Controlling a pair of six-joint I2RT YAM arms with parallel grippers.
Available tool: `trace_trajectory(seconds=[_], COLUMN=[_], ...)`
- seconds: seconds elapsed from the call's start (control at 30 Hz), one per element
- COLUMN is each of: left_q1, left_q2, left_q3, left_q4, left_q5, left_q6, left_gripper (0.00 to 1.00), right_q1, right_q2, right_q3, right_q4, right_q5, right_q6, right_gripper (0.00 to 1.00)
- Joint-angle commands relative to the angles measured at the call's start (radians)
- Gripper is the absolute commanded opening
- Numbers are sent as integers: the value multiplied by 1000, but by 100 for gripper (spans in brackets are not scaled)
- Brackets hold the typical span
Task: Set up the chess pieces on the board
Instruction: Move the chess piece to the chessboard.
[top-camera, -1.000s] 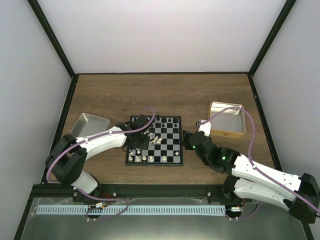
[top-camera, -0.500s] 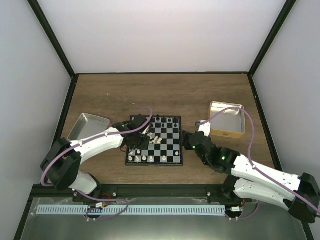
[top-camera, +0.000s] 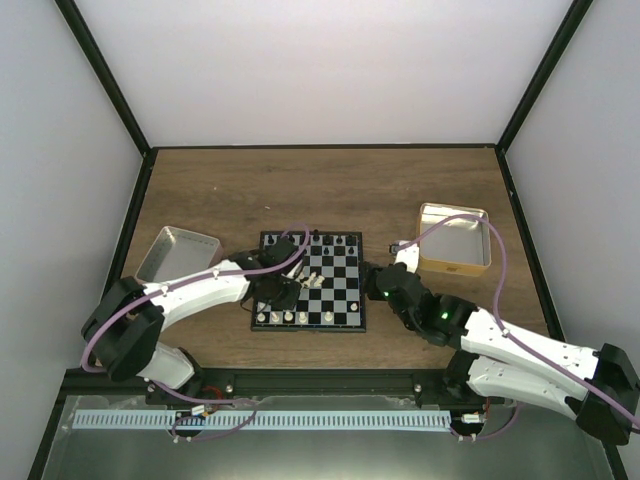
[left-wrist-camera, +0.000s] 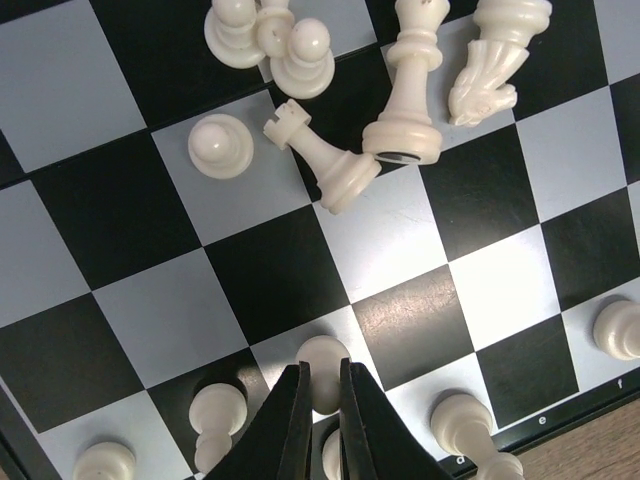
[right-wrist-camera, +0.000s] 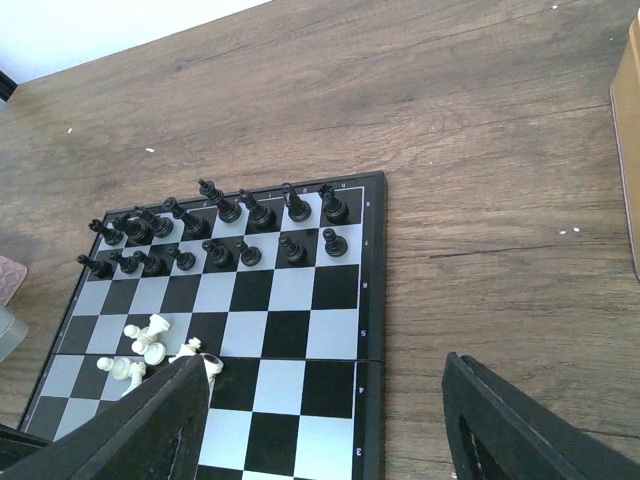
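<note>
The board (top-camera: 340, 300) lies mid-table between the arms. Black chess pieces (right-wrist-camera: 215, 235) stand in two rows along its far side. In the left wrist view, cream-white pieces lie in a loose heap: a toppled rook (left-wrist-camera: 320, 160), a tall piece (left-wrist-camera: 405, 95) and a knight (left-wrist-camera: 490, 70). Several white pawns (left-wrist-camera: 215, 415) stand near the board's near edge. My left gripper (left-wrist-camera: 322, 400) is shut on a white pawn (left-wrist-camera: 322, 358) above a light square near that edge. My right gripper (right-wrist-camera: 325, 365) hangs open over the board's right edge with nothing between its fingers.
A silver tin tray (top-camera: 178, 253) sits left of the board, beside the left arm. A gold-rimmed square tin (top-camera: 455, 240) sits at the right, behind the right arm. Black frame posts and white walls close in the wooden table (top-camera: 320, 190).
My left gripper, still shut, has moved along the board's left side toward its near edge. The right arm has not moved.
</note>
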Motion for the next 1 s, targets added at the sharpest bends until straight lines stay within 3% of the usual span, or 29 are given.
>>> trace_trajectory(seconds=[0.0,0.3,0.77,0.97], left_q1=[-11,-12,-11,-10], left_q2=[18,32,15,19], left_q3=[-6,3,55,116], left_q4=[-4,-24,-11,-30], left_q5=[7,-9,24,-75], left_q6=[-1,3,-2,-37], left_gripper=[8,8,25,31], right_q1=[-7,-6,-7,-7], right_q2=[-1,2,11,6], right_q3=[-4,-5,-1,0], right_q4=[18,21,36,31], right_q5=[18,17,14,19], right_q6=[14,15,4,3], right_gripper=[66,66,66,66])
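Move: The c2 square, where the white pawn in my left fingers goes, is right under my left hand, about 2 cm below. The b2 pawn stands some 3 cm to the left of that square, the c1 piece 3 cm back of it, and the fallen rook lies roughly 4 cm ahead and 2 cm right of it. From my right hand, c2 is about 3 cm back, 17 cm left and 14 cm below. I settle the pawn onto c2 with my left hand, easing it down and slightly back by less than 1 cm, then spread my fingers part-way to let go of it. Still opening, I turn round and lift about 2 cm off it, drifting forward and right some 1.5 cm each, towards the fallen rook. ##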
